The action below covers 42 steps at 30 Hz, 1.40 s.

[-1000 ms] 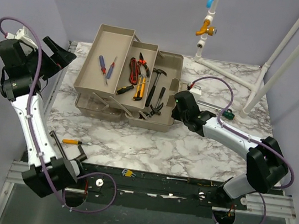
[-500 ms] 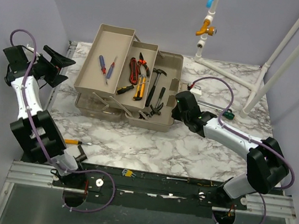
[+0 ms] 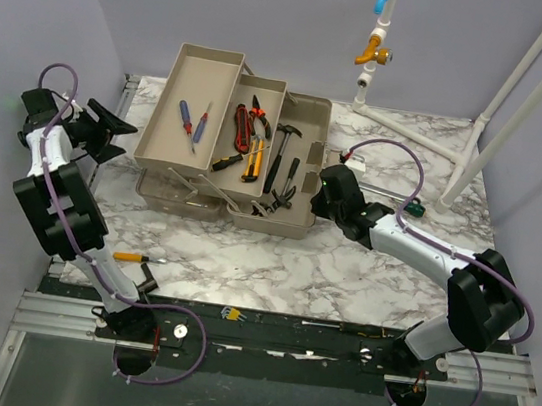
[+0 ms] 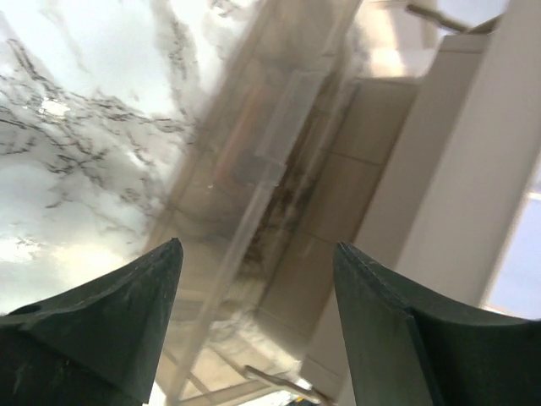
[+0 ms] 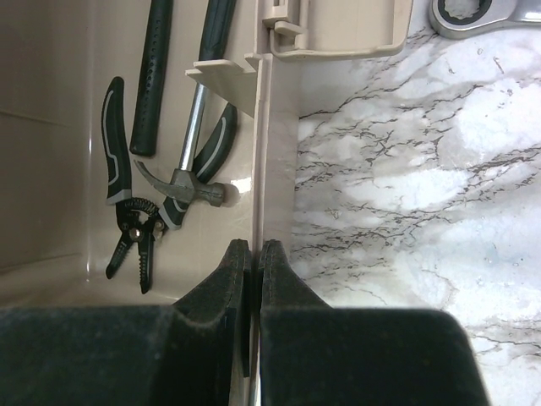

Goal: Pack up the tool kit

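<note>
The tool kit stands open at the table's back middle, its beige trays stepped up to the left. The trays hold two screwdrivers, a red knife and pliers. A hammer and small pliers lie in the box bottom. My right gripper is shut on the box's right wall. My left gripper hangs open just left of the trays. In the left wrist view this gripper faces the blurred translucent lid, with nothing between the fingers.
An orange-handled screwdriver lies on the marble near the front left. Hex keys rest on the front rail. A wrench lies right of the box. A white pipe frame stands back right, and a valve hangs above.
My left arm has folded in and its gripper has come down and right toward the trays' left side, jaws narrowing slightly. The right gripper and the box have stayed put.
</note>
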Available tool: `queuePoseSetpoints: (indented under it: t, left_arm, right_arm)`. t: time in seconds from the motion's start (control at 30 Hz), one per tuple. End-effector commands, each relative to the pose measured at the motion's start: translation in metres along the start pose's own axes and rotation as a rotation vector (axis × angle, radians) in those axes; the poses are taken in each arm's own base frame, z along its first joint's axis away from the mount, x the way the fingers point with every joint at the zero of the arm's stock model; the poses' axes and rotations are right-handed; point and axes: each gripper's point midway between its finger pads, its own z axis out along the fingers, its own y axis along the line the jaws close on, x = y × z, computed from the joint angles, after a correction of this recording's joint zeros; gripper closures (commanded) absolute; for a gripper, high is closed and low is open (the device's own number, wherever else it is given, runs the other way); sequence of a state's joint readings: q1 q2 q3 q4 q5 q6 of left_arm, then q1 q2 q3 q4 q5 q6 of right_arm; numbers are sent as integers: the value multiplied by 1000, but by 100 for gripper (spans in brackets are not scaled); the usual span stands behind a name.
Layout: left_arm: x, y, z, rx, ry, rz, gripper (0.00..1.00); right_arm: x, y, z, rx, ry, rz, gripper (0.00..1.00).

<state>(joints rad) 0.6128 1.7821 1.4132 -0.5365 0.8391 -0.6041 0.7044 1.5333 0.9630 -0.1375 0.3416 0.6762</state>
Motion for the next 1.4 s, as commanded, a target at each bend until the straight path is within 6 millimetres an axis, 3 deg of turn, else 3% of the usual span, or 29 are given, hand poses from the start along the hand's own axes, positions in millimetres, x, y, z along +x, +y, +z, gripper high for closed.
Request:
queuePoseSetpoints:
  t: [0.0,0.2,0.3,0.33,0.57,0.63,0.73,0.9,1.37]
  left_arm:
    - [15,30,22,-109,75,153,28]
    - [39,33,45,-118,144,327,31]
    - [36,45,48,-172,143,343,60]
    - [35,52,49,-200,150,336,66]
    - [44,46,57,-197,139,445,70]
    - [45,42,57,-203,128,475,78]
    - [45,38,57,-216,102,537,100]
    - [41,21,51,-262,17,655,100]
    - [20,-58,-2,-293,-251,754,100]
  right_arm:
    - [23,7,15,-62,59,-16,99]
    - [26,7,16,-65,69,-24,100]
    - [26,7,15,-67,67,-22,99]
    - [26,7,14,-69,66,-20,99]
    - [28,6,16,-69,72,-26,99]
    - [27,8,15,-74,71,-23,99]
    - [26,8,14,-78,70,-23,99]
    - [27,8,13,-76,70,-22,99]
    - [27,15,12,-102,87,-10,99]
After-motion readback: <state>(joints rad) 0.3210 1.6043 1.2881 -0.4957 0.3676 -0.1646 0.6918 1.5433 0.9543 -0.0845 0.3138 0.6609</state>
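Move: The left rim of the toolbox's clear lid is about 5 cm to the right of the open left hand, 1 cm ahead and some 6 cm below. The upper tray is about 14 cm to that hand's right and 9 cm ahead, only slightly lower, and the left-hand screwdriver in it about 12 cm right and 7 cm ahead. From the right hand, the lid rim is roughly 41 cm left and 9 cm ahead, at about its own height. The left hand sinks some 6 cm beside the upper tray and swings about 5 cm right onto the lid's left rim, turning clockwise as its fingers close from wide open to pinch the rim. Keeping that pinch, it rolls its left side up to about 40 degrees and lifts about 4 cm near the end, while the right hand stays put with its fingers still shut on the box's right wall. ##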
